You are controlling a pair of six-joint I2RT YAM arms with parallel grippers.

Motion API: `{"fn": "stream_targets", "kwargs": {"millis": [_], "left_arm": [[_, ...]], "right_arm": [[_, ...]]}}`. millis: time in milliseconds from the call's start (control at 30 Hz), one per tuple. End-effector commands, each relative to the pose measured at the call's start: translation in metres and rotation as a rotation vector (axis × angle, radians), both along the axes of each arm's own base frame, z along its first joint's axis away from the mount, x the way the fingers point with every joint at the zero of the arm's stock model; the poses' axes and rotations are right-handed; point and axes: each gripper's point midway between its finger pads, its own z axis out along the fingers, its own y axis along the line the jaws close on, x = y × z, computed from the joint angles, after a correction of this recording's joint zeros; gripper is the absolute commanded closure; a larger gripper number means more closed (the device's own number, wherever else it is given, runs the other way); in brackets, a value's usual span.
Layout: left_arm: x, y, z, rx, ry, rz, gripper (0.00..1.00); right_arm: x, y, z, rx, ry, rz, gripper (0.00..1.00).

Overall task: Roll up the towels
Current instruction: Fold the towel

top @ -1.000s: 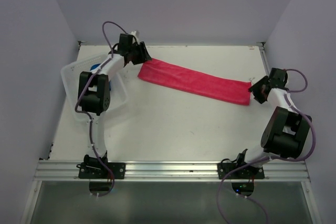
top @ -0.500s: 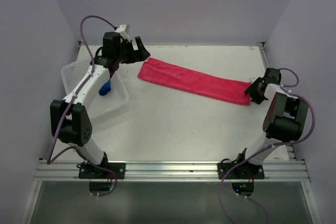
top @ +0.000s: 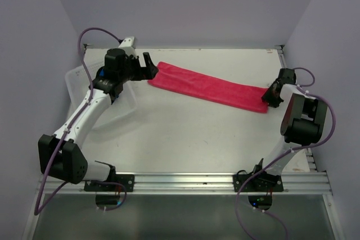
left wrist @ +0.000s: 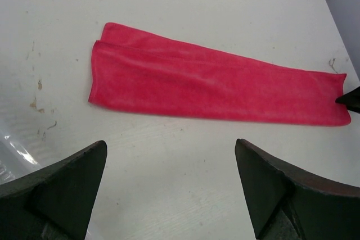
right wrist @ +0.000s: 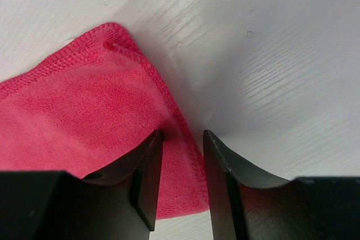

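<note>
The pink-red towel [top: 208, 87] lies flat on the table as a long folded strip, running from back left to right. My left gripper [top: 151, 66] is open wide, raised away from its left end and holds nothing. In the left wrist view the towel [left wrist: 214, 85] lies beyond the gripper [left wrist: 171, 143]. My right gripper [top: 271, 95] is at the towel's right end. In the right wrist view its jaws [right wrist: 183, 134] straddle the towel's hemmed edge [right wrist: 84, 116] with a narrow gap, not pressed together. A bit of the blue towel [top: 100, 73] shows in the basket behind the left arm.
The white plastic basket [top: 73, 80] stands at the left edge of the table, partly under the left arm; its corner shows in the left wrist view [left wrist: 11, 144]. Walls close in the table at the back and on both sides.
The left gripper has opened wide and the left arm has stretched out over the basket, its gripper lifting away from the towel's left end. The right gripper has moved onto the towel's right end and its jaws have narrowed.
</note>
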Motion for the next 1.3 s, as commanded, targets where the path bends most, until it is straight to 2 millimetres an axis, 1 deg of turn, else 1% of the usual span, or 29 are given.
{"fn": "stream_targets", "kwargs": {"millis": [0,33,167,200,267,300,367,400,433,500,533,567,633,700,733,767,833,867,900,967,1000,1067,1100,1133,1167,1233,1267], "left_arm": [[-0.007,0.005,0.004,0.051,-0.071,0.003,0.0],[-0.009,0.005,0.003,0.06,-0.07,0.003,0.0],[-0.014,0.005,-0.008,0.09,-0.06,0.004,0.0],[-0.015,0.004,-0.01,0.092,-0.056,-0.001,0.0],[-0.017,0.003,-0.008,0.097,-0.064,-0.003,0.0],[-0.017,0.002,-0.008,0.1,-0.066,-0.005,0.0],[-0.018,0.004,-0.005,0.106,-0.076,0.004,0.0],[-0.018,0.004,-0.003,0.107,-0.079,0.007,0.0],[-0.019,0.004,-0.002,0.107,-0.084,0.006,0.0],[-0.019,0.004,-0.002,0.106,-0.082,0.006,0.0],[-0.019,0.003,-0.002,0.103,-0.081,0.0,0.0],[-0.019,0.002,-0.001,0.101,-0.084,-0.003,0.0],[-0.02,0.001,-0.001,0.096,-0.082,-0.009,0.0],[-0.021,-0.001,0.0,0.093,-0.085,-0.012,0.0],[-0.022,-0.002,0.001,0.094,-0.087,-0.017,0.0],[-0.023,-0.004,0.001,0.092,-0.088,-0.021,0.0],[-0.025,-0.009,0.001,0.093,-0.088,-0.032,0.0],[-0.025,-0.01,-0.001,0.094,-0.085,-0.034,0.01],[-0.027,-0.014,-0.001,0.093,-0.085,-0.046,0.0],[-0.028,-0.017,-0.001,0.091,-0.085,-0.057,0.0],[-0.029,-0.018,-0.001,0.087,-0.084,-0.06,0.0],[-0.03,-0.022,-0.002,0.083,-0.083,-0.072,0.0],[-0.031,-0.023,-0.002,0.08,-0.083,-0.076,0.0],[-0.031,-0.025,-0.003,0.079,-0.08,-0.084,0.0],[-0.031,-0.026,-0.003,0.078,-0.08,-0.083,0.0],[-0.032,-0.026,-0.003,0.079,-0.079,-0.083,0.0],[-0.032,-0.026,-0.003,0.077,-0.079,-0.084,0.0]], "right_arm": [[-0.008,-0.009,-0.002,-0.046,0.063,0.005,0.62],[-0.01,-0.012,-0.002,-0.058,0.072,-0.004,0.62],[-0.014,-0.012,-0.005,-0.06,0.1,0.012,0.61],[-0.013,-0.011,-0.007,-0.058,0.102,0.015,0.63],[-0.011,-0.01,-0.008,-0.046,0.102,0.021,0.67],[-0.013,-0.007,-0.011,-0.036,0.119,0.032,0.72],[-0.012,-0.01,-0.007,-0.046,0.133,0.039,0.79],[-0.015,-0.013,-0.007,-0.065,0.153,0.044,0.83],[-0.021,-0.014,-0.006,-0.066,0.184,0.043,0.89],[-0.026,-0.015,-0.003,-0.077,0.198,0.041,0.92],[-0.032,-0.017,0.001,-0.096,0.212,0.029,0.95],[-0.036,-0.019,0.002,-0.104,0.218,0.022,1.0],[-0.047,-0.021,0.005,-0.116,0.239,0.0,1.0],[-0.055,-0.028,0.014,-0.126,0.232,-0.036,1.0],[-0.063,-0.03,0.015,-0.129,0.246,-0.05,1.0],[-0.067,-0.036,0.027,-0.149,0.227,-0.074,1.0],[-0.078,-0.041,0.038,-0.181,0.243,-0.093,1.0],[-0.082,-0.049,0.055,-0.235,0.225,-0.117,1.0],[-0.087,-0.05,0.061,-0.251,0.229,-0.126,1.0],[-0.09,-0.055,0.078,-0.285,0.201,-0.151,1.0],[-0.09,-0.055,0.092,-0.296,0.165,-0.165,1.0],[-0.086,-0.054,0.107,-0.295,0.12,-0.173,1.0],[-0.085,-0.048,0.117,-0.298,0.096,-0.172,1.0],[-0.079,-0.045,0.125,-0.303,0.068,-0.166,1.0],[-0.072,-0.033,0.132,-0.301,0.037,-0.137,1.0],[-0.059,-0.02,0.144,-0.288,-0.012,-0.107,1.0],[-0.052,-0.007,0.148,-0.274,-0.032,-0.077,1.0]]}}
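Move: My right fingers, half open and almost at table height, already straddle the red towel's right end edge, roughly under the pads. From that hand, the towel's left end lies about 55 cm left and 14 cm ahead. A scuff mark sits some 9 cm straight ahead, and the table's side rail runs about 13 cm to the right, level with the hand. From my left hand, the towel's right end is some 51 cm right, level ahead, and 24 cm below. I shut my right fingers on the towel's right edge, pinching it, then drag it back towards my base and somewhat right, about 8 cm back. Still holding on, I raise it some 12 cm, my hand's left side tipping down about 15 degrees, and ease slightly forward and left at the end. My open left hand drifts a few centimetres back, down and right, touching nothing. ##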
